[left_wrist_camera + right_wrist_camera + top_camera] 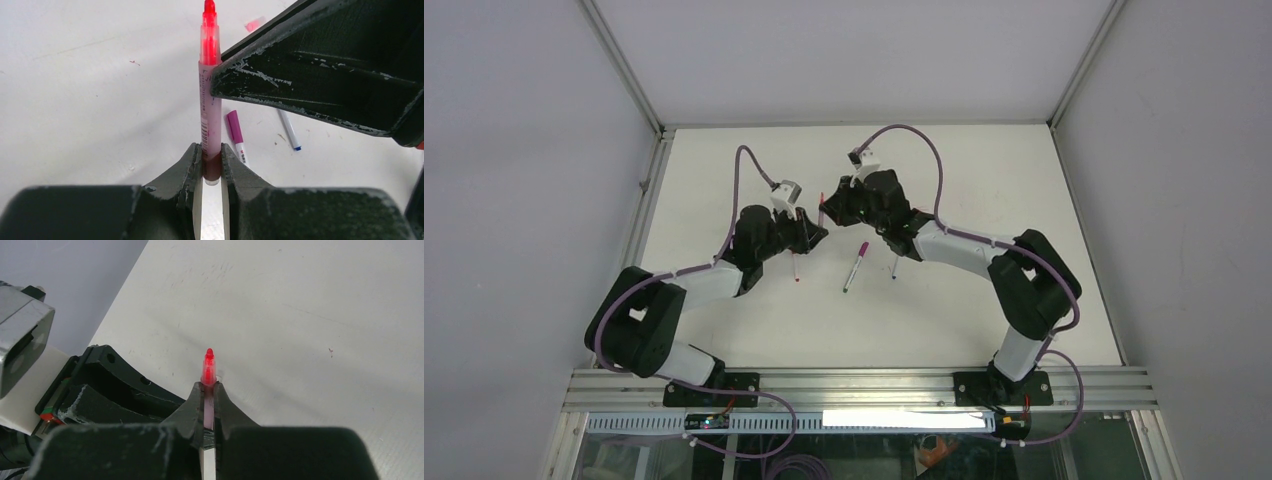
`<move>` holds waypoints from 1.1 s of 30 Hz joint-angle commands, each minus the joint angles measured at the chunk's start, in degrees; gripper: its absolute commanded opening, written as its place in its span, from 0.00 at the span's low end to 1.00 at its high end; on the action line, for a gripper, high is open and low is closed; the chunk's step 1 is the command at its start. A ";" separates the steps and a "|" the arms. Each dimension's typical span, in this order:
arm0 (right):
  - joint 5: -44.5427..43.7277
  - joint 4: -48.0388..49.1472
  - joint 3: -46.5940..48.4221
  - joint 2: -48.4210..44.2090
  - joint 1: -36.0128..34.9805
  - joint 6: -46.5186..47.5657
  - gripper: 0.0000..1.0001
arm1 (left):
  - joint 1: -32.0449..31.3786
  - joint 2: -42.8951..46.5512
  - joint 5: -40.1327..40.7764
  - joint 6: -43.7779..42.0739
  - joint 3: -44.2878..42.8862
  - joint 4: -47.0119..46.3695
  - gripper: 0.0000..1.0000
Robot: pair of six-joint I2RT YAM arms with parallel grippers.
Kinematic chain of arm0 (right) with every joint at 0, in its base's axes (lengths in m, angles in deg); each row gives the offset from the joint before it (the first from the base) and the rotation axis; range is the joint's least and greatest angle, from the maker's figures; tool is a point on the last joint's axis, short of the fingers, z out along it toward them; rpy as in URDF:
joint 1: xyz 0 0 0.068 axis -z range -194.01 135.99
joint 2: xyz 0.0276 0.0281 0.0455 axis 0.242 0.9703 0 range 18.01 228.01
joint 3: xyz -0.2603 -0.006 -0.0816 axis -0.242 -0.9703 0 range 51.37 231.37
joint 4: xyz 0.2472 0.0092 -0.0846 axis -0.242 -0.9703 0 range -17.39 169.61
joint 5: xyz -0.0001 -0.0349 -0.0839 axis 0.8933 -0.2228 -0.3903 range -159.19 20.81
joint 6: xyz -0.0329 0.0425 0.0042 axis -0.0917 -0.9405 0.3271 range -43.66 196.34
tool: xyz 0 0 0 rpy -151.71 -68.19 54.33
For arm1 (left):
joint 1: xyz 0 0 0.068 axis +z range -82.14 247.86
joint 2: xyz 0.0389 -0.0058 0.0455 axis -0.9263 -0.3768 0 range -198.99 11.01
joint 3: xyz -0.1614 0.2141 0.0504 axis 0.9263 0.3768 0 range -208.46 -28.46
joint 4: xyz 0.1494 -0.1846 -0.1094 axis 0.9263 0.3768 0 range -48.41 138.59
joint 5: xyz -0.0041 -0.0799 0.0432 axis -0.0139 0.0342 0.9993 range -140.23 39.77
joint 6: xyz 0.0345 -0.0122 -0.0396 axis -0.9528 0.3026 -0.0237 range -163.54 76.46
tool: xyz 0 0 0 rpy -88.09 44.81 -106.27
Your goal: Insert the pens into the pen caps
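A pinkish pen (210,115) with a red tip (209,20) is held off the table by both grippers. My left gripper (212,162) is shut on its lower end. My right gripper (208,390) is shut on the barrel just below the red tip (208,365). In the top view the two grippers (812,232) (826,207) meet at this pen (821,214) above the table's middle. A magenta-capped pen (235,129), a blue-tipped pen (290,131) and a red-tipped pen (796,268) lie on the table. A pale pink cap (255,23) lies farther off.
The white table (984,170) is bounded by grey walls with metal rails at the left (649,190) and right (1084,220). The loose pens lie just in front of the grippers, towards the arm bases.
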 commanded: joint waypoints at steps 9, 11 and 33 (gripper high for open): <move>-10.91 -0.90 -5.41 -10.30 6.36 -1.15 0.37 | 0.34 6.50 -1.68 -12.93 -4.98 14.86 0.00; -15.76 -4.66 -6.94 -13.10 9.03 -3.91 0.37 | 0.34 7.13 -2.22 -14.03 -5.42 17.26 0.00; -25.09 -77.37 35.09 14.79 21.12 -49.86 0.56 | 0.16 13.30 -3.73 -15.72 -2.91 20.26 0.00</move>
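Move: The clear pink cap lies on the table about 23 cm to the right hand's right, roughly level with it in reach and some 15 cm below. From the right hand, the blue marker lies about 18 cm right and 12 cm back, the purple marker about 7 cm right and 14 cm back. From the left hand, already holding the upright pink highlighter, the cap is some 23 cm right, 6 cm ahead and 9 cm lower. Rightward, after opening its fingers to let go of the highlighter's upper end, the right hand sweeps some 23 cm towards the pink cap, easing about 6 cm forward. Late on it sinks 5 cm or so, swinging clockwise and tipping its fingers down, the fingers opening further. The left hand keeps its pinch on the highlighter's lower end, drawing back about 3 cm and rolling slightly. ##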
